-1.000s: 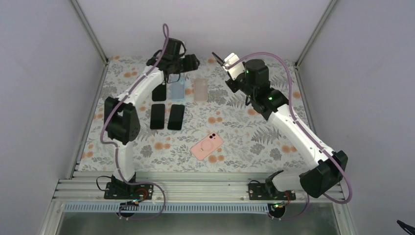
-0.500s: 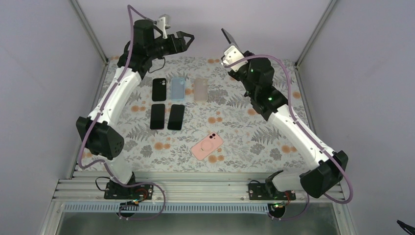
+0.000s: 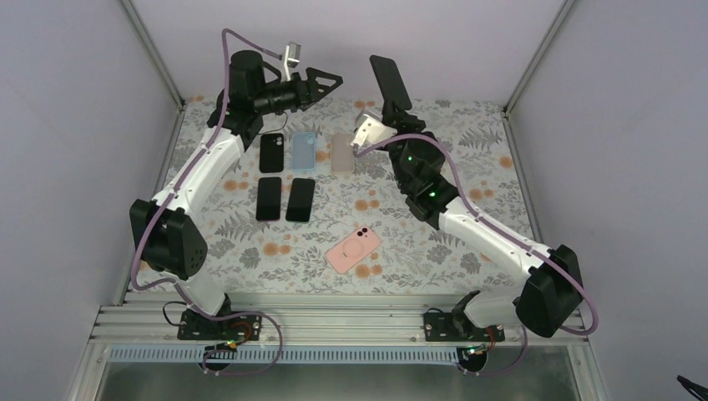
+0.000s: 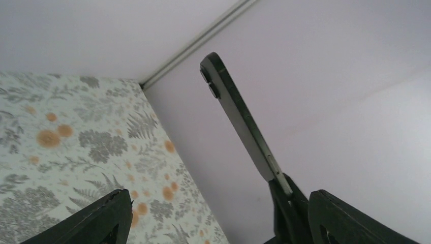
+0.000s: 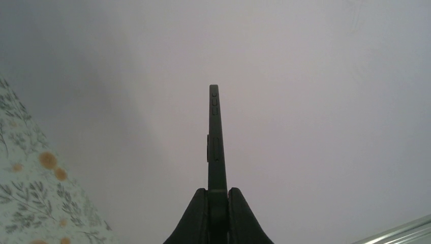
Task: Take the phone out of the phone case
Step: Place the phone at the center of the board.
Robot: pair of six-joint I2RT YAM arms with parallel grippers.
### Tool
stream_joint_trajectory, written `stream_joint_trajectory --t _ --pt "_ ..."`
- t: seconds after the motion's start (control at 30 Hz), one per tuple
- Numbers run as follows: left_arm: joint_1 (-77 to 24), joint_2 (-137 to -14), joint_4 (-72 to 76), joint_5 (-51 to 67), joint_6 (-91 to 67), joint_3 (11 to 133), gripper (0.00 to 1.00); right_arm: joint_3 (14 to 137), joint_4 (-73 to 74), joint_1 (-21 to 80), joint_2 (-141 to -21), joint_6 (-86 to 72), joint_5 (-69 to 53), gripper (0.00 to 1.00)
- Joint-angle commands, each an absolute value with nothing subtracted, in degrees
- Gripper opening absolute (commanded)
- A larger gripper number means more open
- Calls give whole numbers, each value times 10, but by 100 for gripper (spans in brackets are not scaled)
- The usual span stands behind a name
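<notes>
My right gripper [image 3: 391,107] is shut on the lower end of a dark phone [image 3: 390,80] and holds it up in the air above the back of the table. The right wrist view shows this phone [image 5: 216,147] edge-on, rising from between the closed fingers of the gripper [image 5: 217,193]. I cannot tell whether a case is on it. My left gripper [image 3: 326,87] hangs open in the air to the left of the phone, apart from it. From the left wrist the phone [image 4: 239,122] slants up near the right finger of the open gripper [image 4: 218,206], nothing between the fingers.
On the floral cloth lie a pink cased phone [image 3: 353,249], two black phones [image 3: 269,198] [image 3: 300,199], and behind them a black one [image 3: 271,153], a light blue case [image 3: 302,151] and a pale case [image 3: 342,154]. Walls enclose the table on three sides.
The left arm has lifted from the row of cases into the air and its gripper has opened wider. The right arm has tilted the dark phone upward and raised it a little.
</notes>
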State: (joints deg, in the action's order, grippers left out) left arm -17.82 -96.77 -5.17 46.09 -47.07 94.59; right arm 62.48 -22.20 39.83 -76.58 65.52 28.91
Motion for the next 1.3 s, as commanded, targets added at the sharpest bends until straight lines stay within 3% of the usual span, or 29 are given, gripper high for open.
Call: stream_joint_trajectory --t 0.0,0.87,1.27 --pt "-177 -960 13 507 -528 927 86 589 -399 420 -760 768 323 4" --pt "-237 -990 1 489 -536 918 71 480 -567 502 -786 922 311 4" --pt "-239 -1001 16 492 -560 909 35 476 -581 524 -799 934 312 4"
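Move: The bare phone, still pinched at its near end by the right hand, has its middle some 14 cm to the left hand's right, level with it in reach and roughly in height. Its middle is about 6 cm ahead of the right hand and 1 cm to the left; the left gripper is 6 cm ahead and 15 cm left of the right hand. On the table, some 37 cm below the left hand, the clear case lies 7 cm farther out and 2 cm right, the blue case 7 cm out and 9 cm left. The left fingers come around the phone's left long edge and close to about half their starting gap, one finger right beside the phone; a firm pinch can't be seen. The left hand goes about 5 cm right, sinking and drawing back a little. The right hand keeps its grip and carries the phone left and back, roughly 5 cm each way, lower too, rolling its left side down and tipping up some 20 degrees overall. ##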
